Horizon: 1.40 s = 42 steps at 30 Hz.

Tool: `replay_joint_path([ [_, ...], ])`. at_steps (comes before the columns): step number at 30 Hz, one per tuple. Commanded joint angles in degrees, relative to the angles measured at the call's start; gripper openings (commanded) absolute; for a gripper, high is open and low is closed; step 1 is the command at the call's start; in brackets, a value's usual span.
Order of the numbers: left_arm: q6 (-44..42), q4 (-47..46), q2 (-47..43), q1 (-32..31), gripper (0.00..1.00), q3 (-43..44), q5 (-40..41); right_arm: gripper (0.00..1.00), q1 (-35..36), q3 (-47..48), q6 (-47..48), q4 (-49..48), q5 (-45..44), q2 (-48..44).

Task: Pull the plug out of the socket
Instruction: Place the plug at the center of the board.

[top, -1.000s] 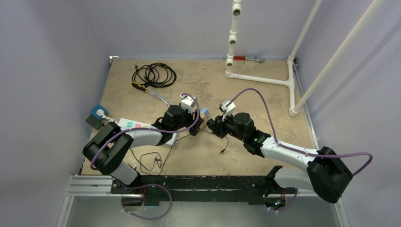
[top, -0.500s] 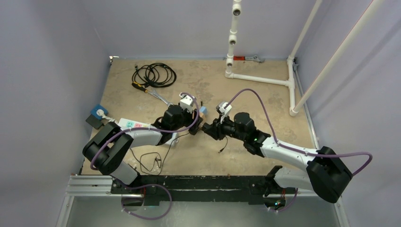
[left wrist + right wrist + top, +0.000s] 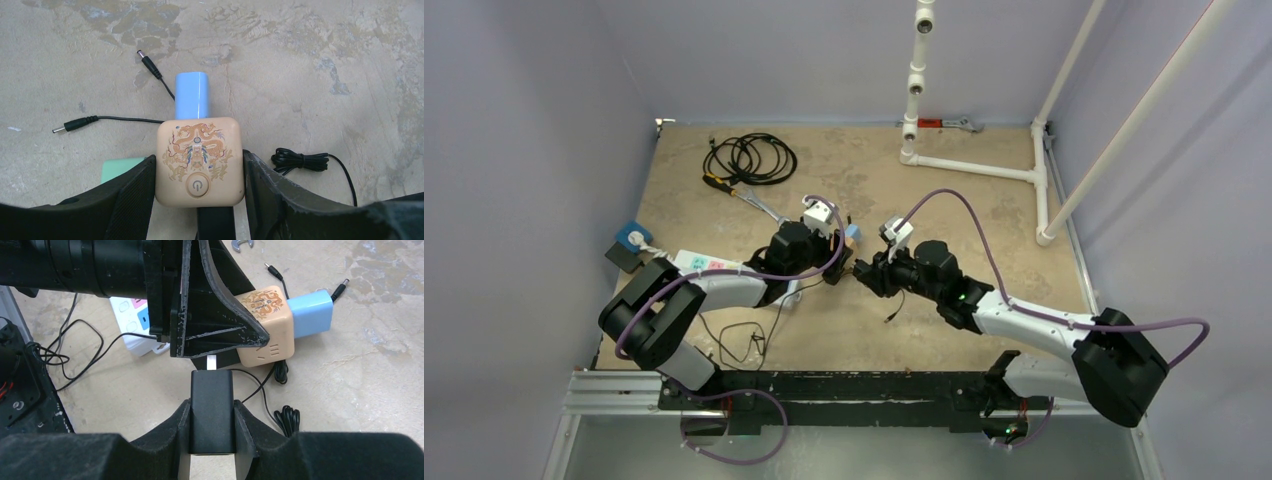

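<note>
The socket (image 3: 199,145) is a beige cube with a dragon print and a power button. My left gripper (image 3: 199,157) is shut on its two sides, just above the table (image 3: 844,262). The plug (image 3: 212,410) is a black block, and my right gripper (image 3: 212,405) (image 3: 864,272) is shut on it, close against the left gripper. A short length of the plug's metal prong (image 3: 212,362) shows between the plug and the socket (image 3: 270,335); its tip is hidden behind the left finger. From the left wrist, the plug (image 3: 215,222) is off to the socket's right.
A blue plug (image 3: 191,95) sticks out of the socket's far side and a green block (image 3: 120,167) lies at its left. Loose barrel connectors (image 3: 147,62) and a bundled cable (image 3: 300,161) lie nearby. A white power strip (image 3: 699,263), coiled cable (image 3: 749,157) and pipe frame (image 3: 974,165) stand further off.
My right gripper, still shut on the black plug, has moved only a little, staying close to the socket. The left gripper has barely shifted.
</note>
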State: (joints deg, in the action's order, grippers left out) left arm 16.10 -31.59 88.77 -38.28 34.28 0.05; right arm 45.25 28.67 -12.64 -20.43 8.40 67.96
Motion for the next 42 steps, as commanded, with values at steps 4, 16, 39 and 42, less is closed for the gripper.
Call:
replay_joint_path([
  [4,-0.63,6.20,0.05,0.88,0.00,-0.96,3.81,0.00,0.40,2.05,-2.97,-1.95,1.01,-0.01],
  [16,-0.75,6.51,-0.51,0.98,0.00,-1.19,4.49,0.00,-0.94,2.12,-3.75,-1.64,3.55,0.72],
  [39,2.91,3.73,-10.07,6.07,0.00,-7.72,11.57,0.00,-2.54,10.07,-6.05,15.71,-25.81,-10.59],
  [42,2.80,2.71,-13.93,6.11,0.00,-9.65,13.47,0.00,-2.56,15.70,-5.32,23.02,-35.70,-9.24],
])
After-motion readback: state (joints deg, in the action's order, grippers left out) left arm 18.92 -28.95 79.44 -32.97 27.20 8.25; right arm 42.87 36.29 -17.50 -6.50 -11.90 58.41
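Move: The right hand already holds the black plug, free of the socket; the board's center lies about 7 cm ahead of it, 3 cm right and 12 cm down. The socket, still gripped by the left hand, sits some 5 cm ahead, 3 cm left and 4 cm lower. A loose cord tip lies about 9 cm back and 6 cm right, down on the board. From the left hand the board's center is roughly 2 cm ahead, 6 cm right, 8 cm below. Up, right and forward, after first hovering beside the socket and dipping about a centimetre, the right hand swings the gripped plug away from the socket over the middle of the board, rising some 6 cm late and quickly while turning clockwise about 25 degrees. The left hand keeps its grip on the socket and, also late, carries it about 7 cm left, turning slightly counter-clockwise. ##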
